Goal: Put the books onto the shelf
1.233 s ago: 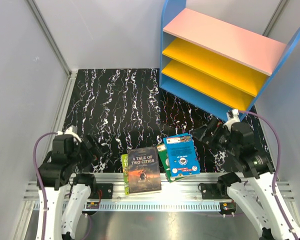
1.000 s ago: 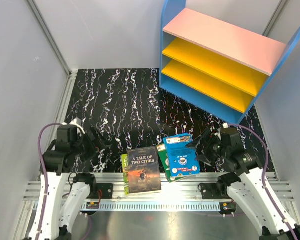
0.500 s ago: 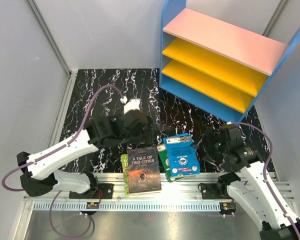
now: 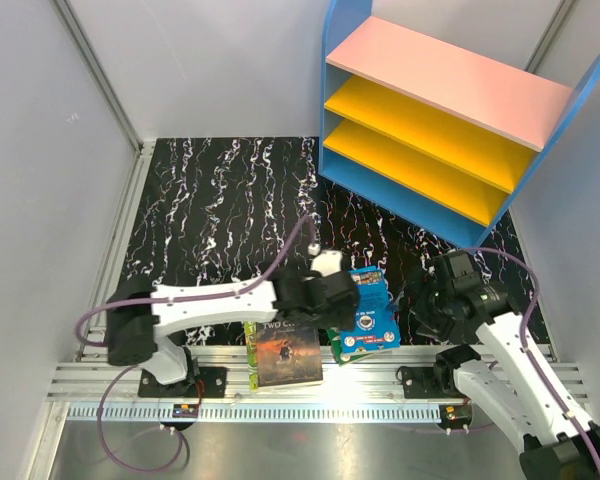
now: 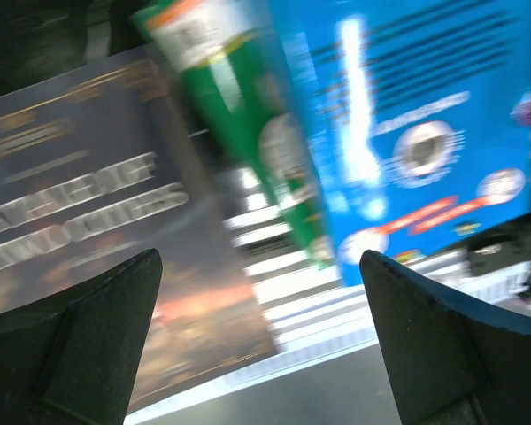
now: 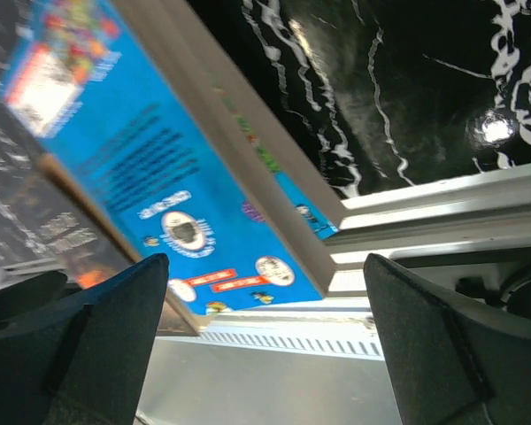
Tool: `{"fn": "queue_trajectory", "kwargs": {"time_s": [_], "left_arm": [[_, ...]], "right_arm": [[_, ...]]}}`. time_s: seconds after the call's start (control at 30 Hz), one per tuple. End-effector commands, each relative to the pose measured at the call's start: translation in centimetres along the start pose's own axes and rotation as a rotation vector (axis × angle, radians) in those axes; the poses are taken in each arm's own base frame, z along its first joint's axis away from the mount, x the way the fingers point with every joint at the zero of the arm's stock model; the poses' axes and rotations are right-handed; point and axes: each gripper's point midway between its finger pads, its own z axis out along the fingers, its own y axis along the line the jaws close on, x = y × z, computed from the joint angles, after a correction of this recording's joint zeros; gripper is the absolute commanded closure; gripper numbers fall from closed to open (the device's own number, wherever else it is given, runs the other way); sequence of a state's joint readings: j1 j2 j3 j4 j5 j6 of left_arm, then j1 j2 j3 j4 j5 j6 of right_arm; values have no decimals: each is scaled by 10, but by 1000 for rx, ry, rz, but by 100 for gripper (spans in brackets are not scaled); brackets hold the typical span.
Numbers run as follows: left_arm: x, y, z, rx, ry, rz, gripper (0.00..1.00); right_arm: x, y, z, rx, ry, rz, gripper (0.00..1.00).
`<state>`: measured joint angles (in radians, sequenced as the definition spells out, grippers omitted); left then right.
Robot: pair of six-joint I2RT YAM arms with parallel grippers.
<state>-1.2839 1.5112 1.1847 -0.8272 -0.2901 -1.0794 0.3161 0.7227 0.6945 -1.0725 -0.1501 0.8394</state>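
Several books lie at the table's near edge. The dark "A Tale of Two Cities" (image 4: 288, 355) partly covers a lime-green one (image 4: 248, 345); the blue one (image 4: 372, 318) lies on a green one (image 4: 330, 340). My left gripper (image 4: 332, 308) hangs open just over the dark and blue books. Its wrist view is blurred and shows the dark cover (image 5: 88, 212), green cover (image 5: 248, 115) and blue cover (image 5: 425, 115), with the left gripper (image 5: 258, 258) holding nothing. My right gripper (image 4: 420, 300) stands open just right of the blue book (image 6: 142, 177), empty in its own view (image 6: 265, 262). The shelf (image 4: 450, 120) stands at the back right.
A ribbed metal rail (image 4: 380, 385) runs along the near edge under the books' lower ends. Grey walls close in the black marbled table (image 4: 220, 200) on the left, back and right. The left arm's purple cable (image 4: 280, 262) loops above the table.
My left arm has swung from the near left corner across to the books, still moving. The right arm has dropped lower and closer to the blue book. The books have not moved.
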Motion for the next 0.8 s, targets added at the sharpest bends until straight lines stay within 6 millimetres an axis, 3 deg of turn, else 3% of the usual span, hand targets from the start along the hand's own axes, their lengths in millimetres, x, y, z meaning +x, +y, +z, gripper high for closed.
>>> {"fn": "queue_trajectory", "kwargs": {"time_s": [0.0, 0.07, 0.13, 0.3, 0.43, 0.5, 0.63, 0.77], "left_arm": [[-16, -74, 4, 166, -25, -36, 1], [-18, -93, 8, 218, -13, -35, 1], [-14, -98, 23, 223, 15, -24, 1], [-6, -79, 47, 163, 69, -71, 1], [-2, -69, 51, 155, 78, -78, 1], [0, -66, 54, 163, 86, -94, 1], [3, -71, 61, 238, 100, -150, 1], [2, -78, 67, 341, 99, -223, 1]], "right_arm": [[7, -3, 16, 2, 58, -59, 1], [5, -3, 20, 7, 59, -75, 1], [2, 5, 24, -13, 66, -83, 1], [6, 15, 31, -38, 129, -54, 4], [8, 21, 43, -65, 154, -50, 11], [8, 19, 49, -57, 166, -54, 18], [11, 28, 60, -95, 218, -73, 53], [13, 30, 70, -98, 254, -87, 76]]}}
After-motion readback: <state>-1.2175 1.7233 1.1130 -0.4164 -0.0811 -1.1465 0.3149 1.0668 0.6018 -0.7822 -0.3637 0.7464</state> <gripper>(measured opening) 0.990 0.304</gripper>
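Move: From the right gripper, the upper blue book's middle is about 8 cm left, level fore-and-aft, some 6 cm down. The lower blue book under it pokes out on the right, its middle 7 cm left and 8 cm down. From the left gripper, the upper blue book lies roughly 7 cm right, 2 ahead and 6 down. The green book is about 1 cm right, 7 below; A Tale of Two Cities lies 9 cm left, 3 back. Pinch the upper blue book's right edge: lower the right gripper about 5 cm, then carry it left and slightly forward while closing the wide-open fingers onto the edge, tipping the wrist a little. Sweep the left gripper some 7 cm right over that book, then sink it about 6 cm, fingers kept wide, one over the cover and one past the left edge. ##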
